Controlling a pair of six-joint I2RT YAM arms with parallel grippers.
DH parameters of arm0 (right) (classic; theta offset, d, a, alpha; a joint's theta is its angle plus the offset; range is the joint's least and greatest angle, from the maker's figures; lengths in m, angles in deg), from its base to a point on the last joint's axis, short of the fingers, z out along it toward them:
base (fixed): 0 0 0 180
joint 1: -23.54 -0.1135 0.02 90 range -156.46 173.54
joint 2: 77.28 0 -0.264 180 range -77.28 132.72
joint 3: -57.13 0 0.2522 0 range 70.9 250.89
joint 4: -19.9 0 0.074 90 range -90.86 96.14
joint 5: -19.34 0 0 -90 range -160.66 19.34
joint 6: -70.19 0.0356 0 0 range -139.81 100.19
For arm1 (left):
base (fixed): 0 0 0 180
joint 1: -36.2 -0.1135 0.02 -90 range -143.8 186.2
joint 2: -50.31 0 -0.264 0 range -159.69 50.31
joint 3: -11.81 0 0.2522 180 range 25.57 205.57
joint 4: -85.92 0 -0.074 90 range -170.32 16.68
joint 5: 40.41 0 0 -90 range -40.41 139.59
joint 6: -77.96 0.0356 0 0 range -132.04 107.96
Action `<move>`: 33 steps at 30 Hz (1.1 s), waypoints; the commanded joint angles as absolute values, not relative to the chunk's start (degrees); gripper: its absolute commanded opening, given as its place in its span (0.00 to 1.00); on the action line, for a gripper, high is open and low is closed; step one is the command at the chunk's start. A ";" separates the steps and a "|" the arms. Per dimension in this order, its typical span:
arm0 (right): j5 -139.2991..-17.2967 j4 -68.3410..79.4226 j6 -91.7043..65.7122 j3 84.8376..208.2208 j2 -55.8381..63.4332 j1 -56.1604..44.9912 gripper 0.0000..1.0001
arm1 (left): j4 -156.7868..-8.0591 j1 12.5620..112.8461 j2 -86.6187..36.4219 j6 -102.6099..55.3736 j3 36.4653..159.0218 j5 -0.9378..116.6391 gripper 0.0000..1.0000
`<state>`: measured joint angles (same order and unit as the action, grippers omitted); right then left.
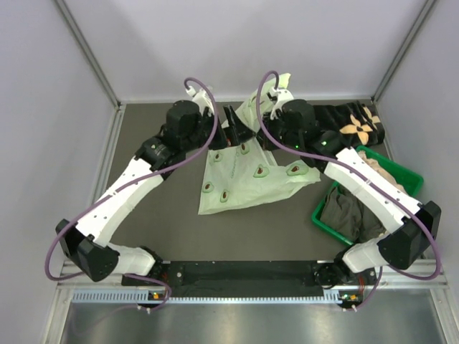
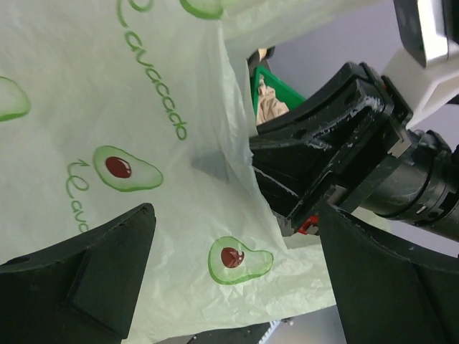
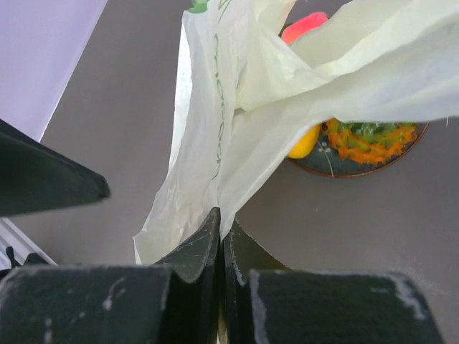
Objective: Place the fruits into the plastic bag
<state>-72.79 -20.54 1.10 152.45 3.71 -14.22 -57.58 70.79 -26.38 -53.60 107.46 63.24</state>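
The pale green plastic bag (image 1: 244, 175) with avocado prints hangs over mid-table, held up (image 1: 271, 89) by my right gripper. My right gripper (image 3: 224, 223) is shut on a fold of the bag's edge (image 3: 215, 143); in the top view it is near the bag's middle. My left gripper (image 2: 237, 229) stands wide open just left of it (image 1: 238, 127), with bag film (image 2: 143, 107) behind its fingers and nothing pinched. In the right wrist view, the fruits lie beyond the bag on a round plate (image 3: 344, 169): a yellow piece (image 3: 304, 143), an orange pineapple (image 3: 369, 138) and a red one (image 3: 304, 27).
A green basket (image 1: 401, 175) with clothes stands at the right and also shows in the left wrist view (image 2: 276, 89). A dark cloth with a pale flower print (image 1: 356, 123) lies at the back right. Grey walls close in the back and both sides.
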 commanded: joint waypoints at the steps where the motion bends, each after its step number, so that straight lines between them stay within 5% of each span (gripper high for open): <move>1: -72.59 -19.79 1.81 154.48 3.49 -14.95 0.00 | -62.92 72.24 -27.21 -56.07 106.17 62.78 0.99; 24: -74.43 -18.65 -0.65 152.11 1.73 -14.87 0.00 | -68.89 72.24 -36.53 -57.65 107.40 61.81 0.72; 31: -73.91 -18.74 -0.83 150.70 0.59 -14.95 0.00 | -71.00 72.33 -37.32 -58.71 106.35 61.72 0.39; 33: -73.82 -18.82 -0.91 150.26 0.24 -14.87 0.00 | -71.53 72.24 -37.14 -58.88 105.56 61.54 0.21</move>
<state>-71.04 -21.31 -0.33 150.22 3.75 -13.82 -66.39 72.80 -36.23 -58.89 106.22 64.57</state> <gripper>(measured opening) 0.003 0.312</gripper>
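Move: The plastic bag's hanging edge that the wide-open left hand goes for lies about 6 cm to its right, 3 cm ahead and 5 cm below. The right hand, already pinching this edge, has that spot some 3 cm to its left, 1 cm back and 3 cm below. From the left hand, the fruit bowl stands roughly 15 cm ahead, 3 cm right and 30 cm below. Left hand reaches about 5 cm right and down, somewhat forward, closing on bag edge the right keeps pinched. ##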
